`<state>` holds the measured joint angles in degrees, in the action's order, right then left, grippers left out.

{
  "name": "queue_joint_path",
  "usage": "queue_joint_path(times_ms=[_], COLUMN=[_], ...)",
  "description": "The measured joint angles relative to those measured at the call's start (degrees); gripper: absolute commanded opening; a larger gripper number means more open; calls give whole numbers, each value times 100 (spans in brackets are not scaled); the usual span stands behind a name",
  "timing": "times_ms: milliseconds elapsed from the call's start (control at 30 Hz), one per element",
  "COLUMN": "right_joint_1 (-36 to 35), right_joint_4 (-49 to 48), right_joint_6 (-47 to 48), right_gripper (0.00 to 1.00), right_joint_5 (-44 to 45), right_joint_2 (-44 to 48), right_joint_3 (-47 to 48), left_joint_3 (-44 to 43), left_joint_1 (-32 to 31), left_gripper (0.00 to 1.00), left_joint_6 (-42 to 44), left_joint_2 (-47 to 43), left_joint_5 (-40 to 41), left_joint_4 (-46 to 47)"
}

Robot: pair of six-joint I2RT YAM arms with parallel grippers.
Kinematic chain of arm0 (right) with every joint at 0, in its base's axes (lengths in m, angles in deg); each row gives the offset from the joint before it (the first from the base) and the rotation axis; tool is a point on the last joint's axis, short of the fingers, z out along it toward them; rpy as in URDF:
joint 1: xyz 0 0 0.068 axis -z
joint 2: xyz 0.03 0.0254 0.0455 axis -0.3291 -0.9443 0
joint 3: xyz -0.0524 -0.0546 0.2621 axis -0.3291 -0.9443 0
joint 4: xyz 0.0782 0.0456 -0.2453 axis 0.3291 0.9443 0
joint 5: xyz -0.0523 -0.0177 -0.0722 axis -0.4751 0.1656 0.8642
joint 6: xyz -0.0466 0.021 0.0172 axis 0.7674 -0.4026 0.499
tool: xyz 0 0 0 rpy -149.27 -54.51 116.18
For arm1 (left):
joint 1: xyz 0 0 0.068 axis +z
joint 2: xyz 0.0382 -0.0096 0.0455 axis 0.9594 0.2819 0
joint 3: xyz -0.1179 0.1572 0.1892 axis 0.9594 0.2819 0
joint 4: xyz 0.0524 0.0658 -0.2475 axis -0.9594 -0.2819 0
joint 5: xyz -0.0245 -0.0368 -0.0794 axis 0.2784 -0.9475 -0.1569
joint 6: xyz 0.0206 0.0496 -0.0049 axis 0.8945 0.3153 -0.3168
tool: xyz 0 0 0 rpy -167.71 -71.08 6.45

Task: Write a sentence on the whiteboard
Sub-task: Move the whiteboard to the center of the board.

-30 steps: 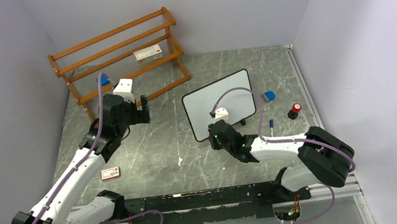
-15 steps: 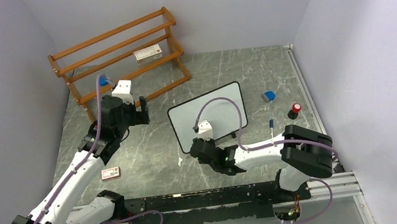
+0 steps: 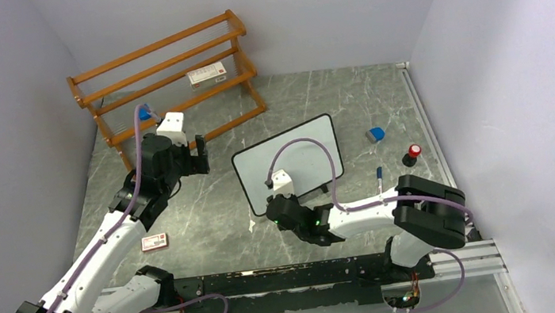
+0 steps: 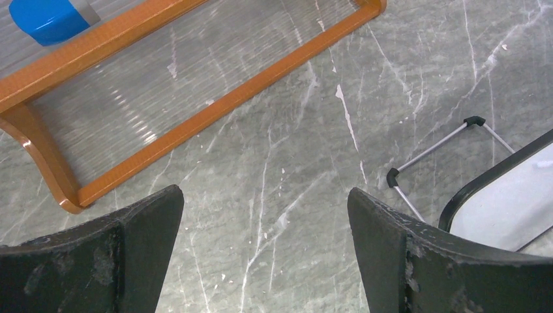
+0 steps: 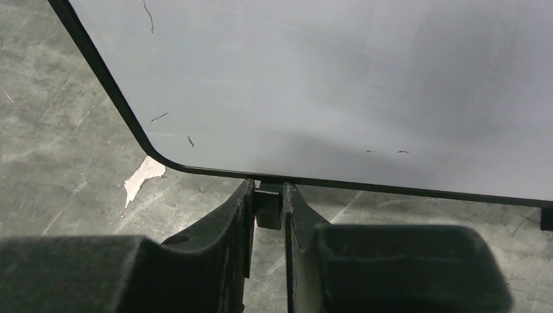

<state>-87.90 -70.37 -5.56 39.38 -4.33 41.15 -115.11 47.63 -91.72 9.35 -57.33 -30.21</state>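
The whiteboard [image 3: 302,153] stands tilted at the table's middle, white with a thin black frame; its face [image 5: 339,85] is blank, so no sentence shows on it. My right gripper [image 5: 269,195] is shut on one of the board's short black feet [image 5: 267,205] at its lower left edge; in the top view it [image 3: 274,203] sits at the board's near edge. A blue-capped marker [image 3: 379,177] lies to the right of the board. My left gripper [image 4: 264,215] is open and empty above the table, left of the board's corner [image 4: 502,189].
A wooden rack [image 3: 169,78] stands at the back left, with a small box [image 3: 207,74] and a blue item [image 4: 45,16] on it. A blue eraser [image 3: 375,134], a red-capped bottle [image 3: 411,154] and a small card [image 3: 155,242] lie on the table.
My right gripper has dragged the whiteboard left and nearer by its foot, most of it in the first half second. The left arm shifted slightly.
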Motion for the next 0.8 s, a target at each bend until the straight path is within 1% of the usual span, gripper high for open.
queue_joint_path(times_ms=[100, 200, 300, 400, 533, 700, 800], right_joint_1=[0, 0, -2, -2, -2, 42, 214], right_joint_4=[0, 31, 166, 516, 973, 1731, 2245], right_joint_6=[79, 98, 74, 50, 24, -20, -66], right_gripper=[15, 34, 46, 57, 67, 81, 90], right_joint_5=[-24, -35, -59, -52, -31, 131, 229], right_joint_2=[13, 44, 184, 422, 981, 1687, 2081], right_joint_3=[-2, -2, 9, 149, 284, 481, 592], left_joint_3=[0, 0, 0, 9, 68, 256, 374], left_joint_1=[0, 0, 0, -33, -175, -271, -271], left_gripper=[100, 100, 100, 100, 100, 100, 100], left_joint_6=[0, 0, -31, -46, -44, -22, -24], left_joint_2=[-9, -35, -107, -223, -468, -944, -1276], left_joint_5=[2, 2, 26, 138, 304, 350, 402], left_joint_4=[0, 0, -2, -4, 2, 85, 118])
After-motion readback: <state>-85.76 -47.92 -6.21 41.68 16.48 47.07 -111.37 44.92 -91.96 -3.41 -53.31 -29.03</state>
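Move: The right fingers still hold the whiteboard's left foot; the board's middle lies about 7 cm ahead, 6 cm to the right and 6 cm above. The board's right foot stands about 14 cm to the right and 3 cm ahead, and the marker lies 25 cm right and 2 cm ahead. From the left hand, the board's middle is some 21 cm right, 3 cm back and 12 cm below. Right fingers open, freeing the whiteboard's left foot, and rise about 10 cm, finally rightward; left hand backs upward. ##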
